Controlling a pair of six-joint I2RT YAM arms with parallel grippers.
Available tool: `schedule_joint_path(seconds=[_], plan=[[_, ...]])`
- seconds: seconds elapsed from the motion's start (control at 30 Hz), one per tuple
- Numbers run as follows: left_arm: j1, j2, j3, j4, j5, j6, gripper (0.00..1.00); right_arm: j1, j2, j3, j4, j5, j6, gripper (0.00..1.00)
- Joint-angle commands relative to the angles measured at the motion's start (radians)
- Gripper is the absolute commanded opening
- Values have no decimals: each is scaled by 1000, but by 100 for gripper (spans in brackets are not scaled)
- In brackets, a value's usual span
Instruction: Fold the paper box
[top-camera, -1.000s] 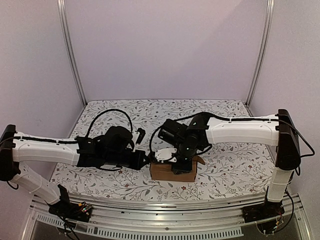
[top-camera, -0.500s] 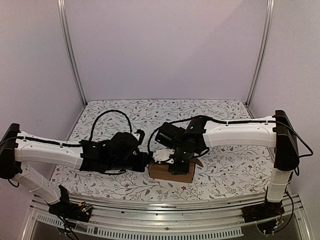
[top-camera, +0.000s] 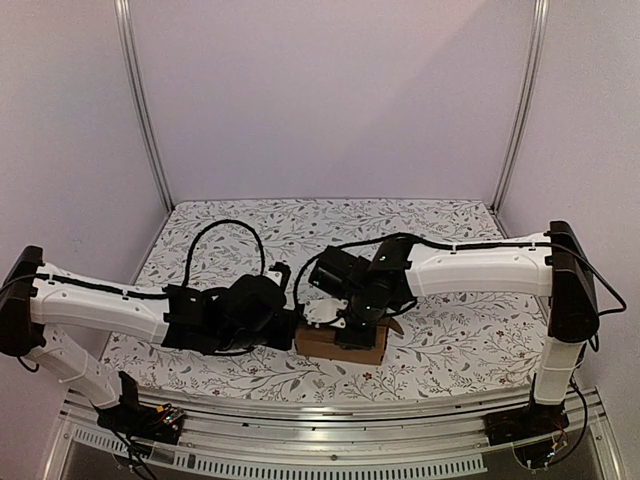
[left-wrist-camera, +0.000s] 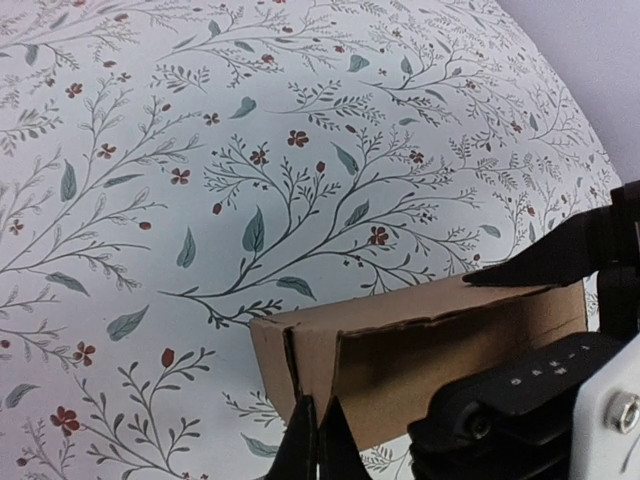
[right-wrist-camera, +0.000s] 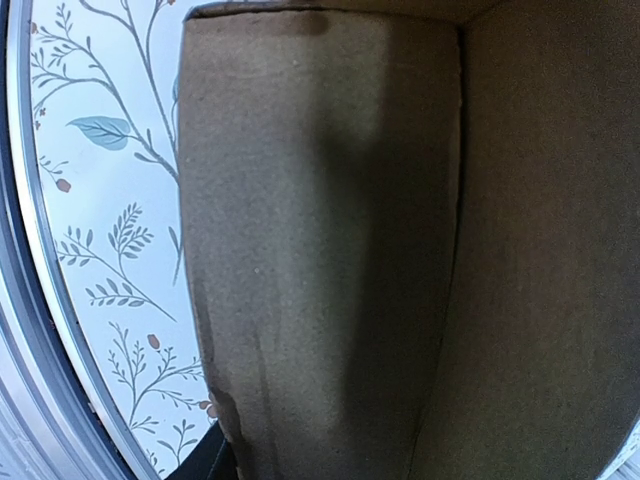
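The brown paper box (top-camera: 340, 346) stands on the floral cloth between both arms, its top open. My left gripper (top-camera: 294, 326) is shut, and its joined tips (left-wrist-camera: 318, 440) touch the lower part of the box's left end panel (left-wrist-camera: 300, 360). My right gripper (top-camera: 347, 322) points down into the box from above. One of its black fingers (left-wrist-camera: 530, 268) lies over the far wall's top edge. In the right wrist view, cardboard (right-wrist-camera: 320, 250) fills most of the picture and hides the fingers but for one black tip, so how wide they stand is unclear.
The flower-printed table cloth (top-camera: 450, 330) spreads behind and to both sides of the box. Metal frame posts (top-camera: 140, 110) rise at the back corners before plain walls. Black cables (top-camera: 225, 228) loop above both wrists.
The box and the right gripper have shifted a little to the left. My left wrist has turned a little against the box's left end. Both grippers kept their width.
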Motion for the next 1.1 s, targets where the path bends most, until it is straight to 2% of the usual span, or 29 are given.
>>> schedule_joint_path(seconds=[0.0,0.1,0.37,0.77,1.07], plan=[[-46,28,-6,-80,32,-9,0,-2,12,-19,90,43,40,41],[-49,40,-2,-80,33,-9,0,-3,10,-23,101,54,48,50],[-59,56,10,-78,27,-6,0,-3,-15,-34,132,65,70,67],[-65,68,20,-83,22,-8,0,-10,-68,-48,159,89,100,77],[-65,87,41,-94,18,-5,0,-12,-137,-60,159,88,114,80]])
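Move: The right hand straddles the paper box: its middle is about 2 cm left of that hand, level with it fore and aft, and some 2 cm below. The box's left corner lies about 10 cm to its left, level with it, and a loose flap juts out some 9 cm to its right and 2 cm ahead. The left hand's shut fingers are already at that left corner, with the box's middle about 9 cm to their right, level fore and aft, and 4 cm below. Opening its fingers from about half to four-fifths, the right hand eases off its hold across the box. It first drifts forward and left about 1 cm each, then climbs about 3 cm over the box with a slight tilt. The left hand stays shut at the left corner, sinking half a centimetre and easing back, then about 1 cm right, against the box. ##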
